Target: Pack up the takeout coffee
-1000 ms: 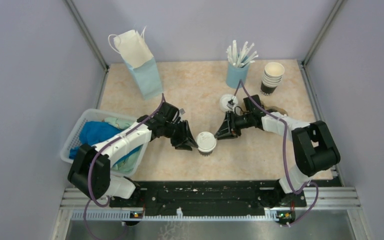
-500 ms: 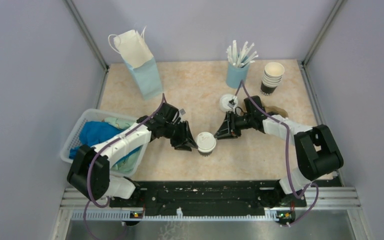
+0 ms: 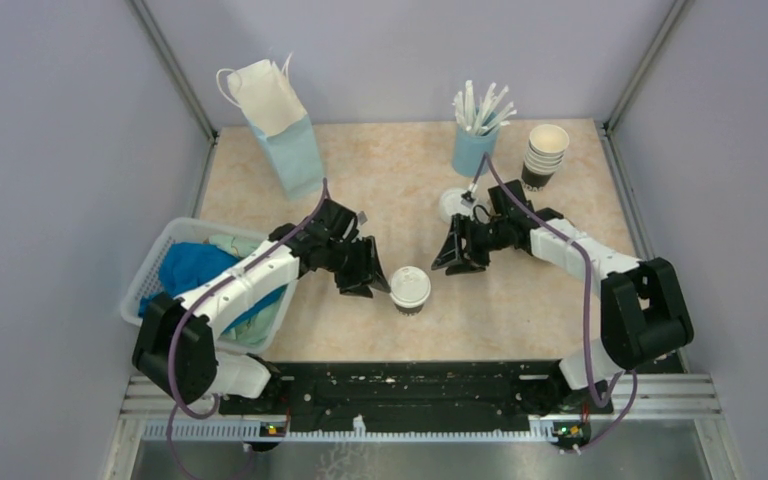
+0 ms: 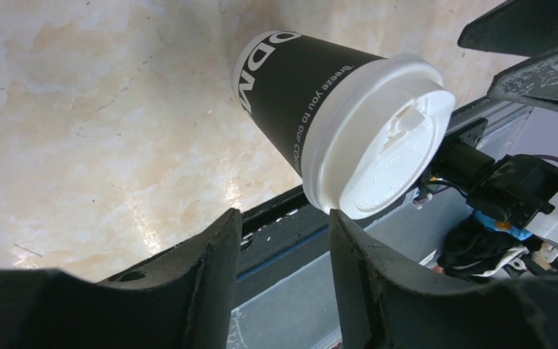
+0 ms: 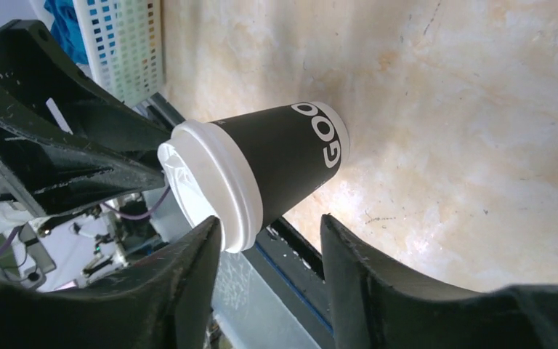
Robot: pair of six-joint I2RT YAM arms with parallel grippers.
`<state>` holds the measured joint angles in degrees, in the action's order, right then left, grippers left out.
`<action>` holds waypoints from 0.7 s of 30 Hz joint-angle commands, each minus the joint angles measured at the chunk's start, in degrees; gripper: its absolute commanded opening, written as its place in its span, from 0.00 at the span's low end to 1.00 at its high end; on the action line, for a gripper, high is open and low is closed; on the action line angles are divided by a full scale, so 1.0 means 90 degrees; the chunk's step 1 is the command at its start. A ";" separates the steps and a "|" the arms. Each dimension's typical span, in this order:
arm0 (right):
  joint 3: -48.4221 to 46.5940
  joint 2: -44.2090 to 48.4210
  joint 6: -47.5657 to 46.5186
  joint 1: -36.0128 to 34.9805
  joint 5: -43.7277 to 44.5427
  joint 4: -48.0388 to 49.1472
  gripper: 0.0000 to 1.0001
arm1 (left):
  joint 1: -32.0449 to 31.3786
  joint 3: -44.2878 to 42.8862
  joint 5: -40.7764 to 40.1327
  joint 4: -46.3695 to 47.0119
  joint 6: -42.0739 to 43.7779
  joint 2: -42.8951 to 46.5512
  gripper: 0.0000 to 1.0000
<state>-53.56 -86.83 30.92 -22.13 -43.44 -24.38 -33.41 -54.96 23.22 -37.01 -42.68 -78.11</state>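
The takeout coffee [image 3: 409, 288] stands upright on the table between my two arms: a dark paper cup with a white dome lid. My left gripper [image 3: 375, 276] is open just left of it, nothing between its fingers. In the left wrist view the cup [image 4: 301, 87] lies beyond the open left gripper [image 4: 283, 225], its lid rim close to the right fingertip. My right gripper [image 3: 448, 262] is open to the cup's upper right, apart from it. The right wrist view shows the cup [image 5: 283, 163] ahead of the empty right gripper [image 5: 272, 233].
A light blue paper bag [image 3: 285, 135] stands open at the back left. A white basket [image 3: 160, 255] with blue cloth sits at the left. A blue holder of straws [image 3: 473, 150], a stack of lidless cups [image 3: 544, 158] and a loose white lid [image 3: 453, 204] are at the back right.
Both grippers have opened wider and drawn back from the cup's sides. The right gripper has moved up and away. The cup stays standing, shifted slightly left.
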 commanded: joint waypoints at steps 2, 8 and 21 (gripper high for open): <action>-0.0672 0.0520 -0.0670 -0.0205 0.0709 -0.0825 0.62 | 0.0001 -0.0533 -0.0070 -0.0205 0.0251 0.0466 0.57; -0.1335 0.0559 -0.1219 -0.1155 0.2065 -0.1742 0.91 | 0.0001 -0.1158 -0.0666 -0.0853 0.0596 0.0806 0.68; -0.2875 -0.0441 -0.1278 -0.3263 0.4508 -0.2738 0.99 | -0.0001 -0.0808 -0.2159 -0.0897 0.0307 0.2897 0.95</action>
<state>-75.16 -87.53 20.53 -47.66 -11.84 -44.93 -33.41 -63.31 8.51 -44.93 -39.07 -55.31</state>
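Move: The lidded coffee cup is what the right hand goes for. Its middle lies about 7 cm to that hand's left, 4 cm back and 6 cm below. The stack of lids stands some 21 cm ahead and 5 cm to the right of that hand, the cup carrier roughly 19 cm ahead and 24 cm to its right. From the left hand the cup is 7 cm to the right, 1 cm ahead, 6 cm below. Leftward, up and back in a smooth arc, the right hand travels about 8 cm from beside the lid to a place over the coffee cup, its fingers swinging steeper down and spreading from half open to fully open. The left hand meanwhile pulls up about 13 cm and off to the left, away from the cup, tilting and opening nearly wide. ##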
